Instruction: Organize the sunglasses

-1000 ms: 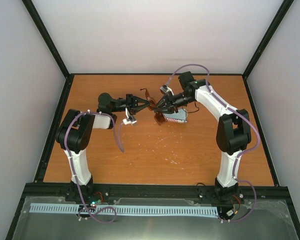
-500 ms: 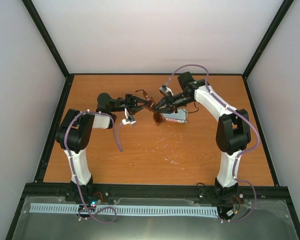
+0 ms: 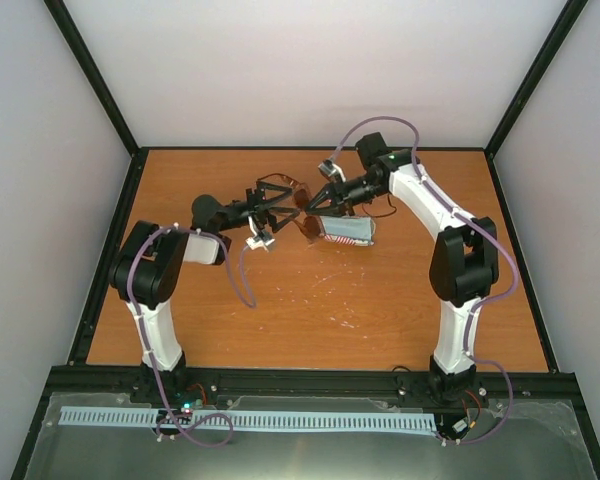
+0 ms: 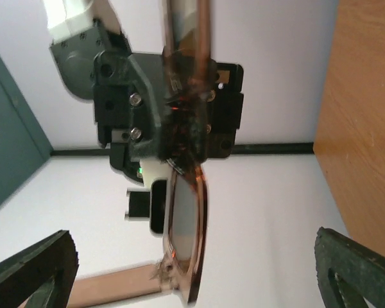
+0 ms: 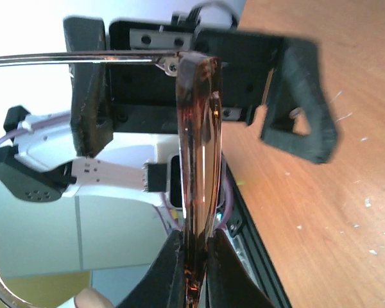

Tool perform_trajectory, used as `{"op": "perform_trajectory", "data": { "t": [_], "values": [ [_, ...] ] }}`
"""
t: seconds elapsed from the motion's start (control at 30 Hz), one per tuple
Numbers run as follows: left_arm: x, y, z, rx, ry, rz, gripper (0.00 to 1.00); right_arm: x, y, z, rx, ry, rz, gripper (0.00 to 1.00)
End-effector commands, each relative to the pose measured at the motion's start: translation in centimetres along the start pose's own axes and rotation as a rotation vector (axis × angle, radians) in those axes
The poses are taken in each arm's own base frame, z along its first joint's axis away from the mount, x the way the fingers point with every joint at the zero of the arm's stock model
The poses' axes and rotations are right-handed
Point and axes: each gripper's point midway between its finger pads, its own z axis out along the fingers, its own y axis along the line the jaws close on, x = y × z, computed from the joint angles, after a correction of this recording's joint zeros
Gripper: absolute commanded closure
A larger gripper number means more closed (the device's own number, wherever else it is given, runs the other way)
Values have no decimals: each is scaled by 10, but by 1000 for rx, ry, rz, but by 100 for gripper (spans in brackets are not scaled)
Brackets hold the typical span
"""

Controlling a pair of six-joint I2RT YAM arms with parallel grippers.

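The sunglasses (image 3: 303,198), with a thin red-brown frame and tinted lenses, hang in the air above the table's back middle. My right gripper (image 3: 314,208) is shut on them. In the right wrist view its fingers (image 5: 170,269) pinch the frame (image 5: 196,160) edge-on at the gripper (image 5: 194,260). My left gripper (image 3: 283,200) is wide open, facing the glasses from the left. In the left wrist view a lens (image 4: 183,224) stands between its spread fingers (image 4: 42,269) at the gripper (image 4: 192,263), and I cannot see them touching it. One temple arm (image 5: 70,59) sticks out sideways.
The oval flag-patterned case (image 3: 348,232) lies on the wooden table (image 3: 320,310) just below the right gripper. A black frame rails the table's edges (image 3: 110,250). White walls stand behind and at both sides.
Both grippers and the glasses have risen and shifted toward the back. The left gripper's fingers have spread wider and drawn slightly left.
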Motion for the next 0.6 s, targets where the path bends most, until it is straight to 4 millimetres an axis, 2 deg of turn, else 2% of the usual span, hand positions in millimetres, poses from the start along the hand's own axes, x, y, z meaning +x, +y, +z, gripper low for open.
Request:
{"op": "perform_trajectory", "data": {
  "t": [0.0,0.07,0.1,0.13,0.17,0.2,0.23,0.3,0.4,0.57],
  "values": [
    [25,29,-14,-58,235,-137,1,-26,-7,-31,56,-93,-27,97],
    [42,35,-20,-39,359,-327,9,-37,-17,-46,129,-141,-33,97],
    [52,33,-22,-11,422,-457,19,-41,-23,-53,163,-163,-34,97],
    [64,40,-24,-9,490,-593,37,-45,-28,-59,185,-179,-35,97],
    [76,37,-27,-8,563,-740,55,-47,-33,-62,215,-191,-35,97],
    [86,38,-30,-14,615,-868,70,-48,-38,-64,248,-194,-38,97],
    [91,35,-34,-8,643,-978,81,-49,-42,-65,272,-196,-42,97],
    [91,33,-36,11,642,-1138,89,-48,-49,-65,295,-187,-34,97],
    [92,36,-32,-13,623,-1247,97,-43,-51,-65,307,-169,-42,97],
    [111,43,-26,-49,603,-1371,99,-33,-35,-64,267,-140,-78,97]
  ]
}}
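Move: The right hand already pinches the sunglasses by the middle of their frame, about 1 cm to its left and level with it, temples pointing left. The open case with the cloth in it lies on the table about 8 cm ahead of that hand, 10 cm to its right and some 23 cm below. The left hand, wide open, has the frame roughly 3 cm to its right, 2 cm back and level with it, and the case about 6 cm ahead, 14 cm right and 22 cm below. Forward and to the right, about 8 cm in all and sinking slightly at the end, the right hand keeps its pinch and carries the sunglasses towards the case, its fingers dipping a little. The empty left hand backs away from the frame: forward and up past the near temple, drifting left and dropping a little at the end, rolling some 65 degrees as its fingers shut on nothing. ##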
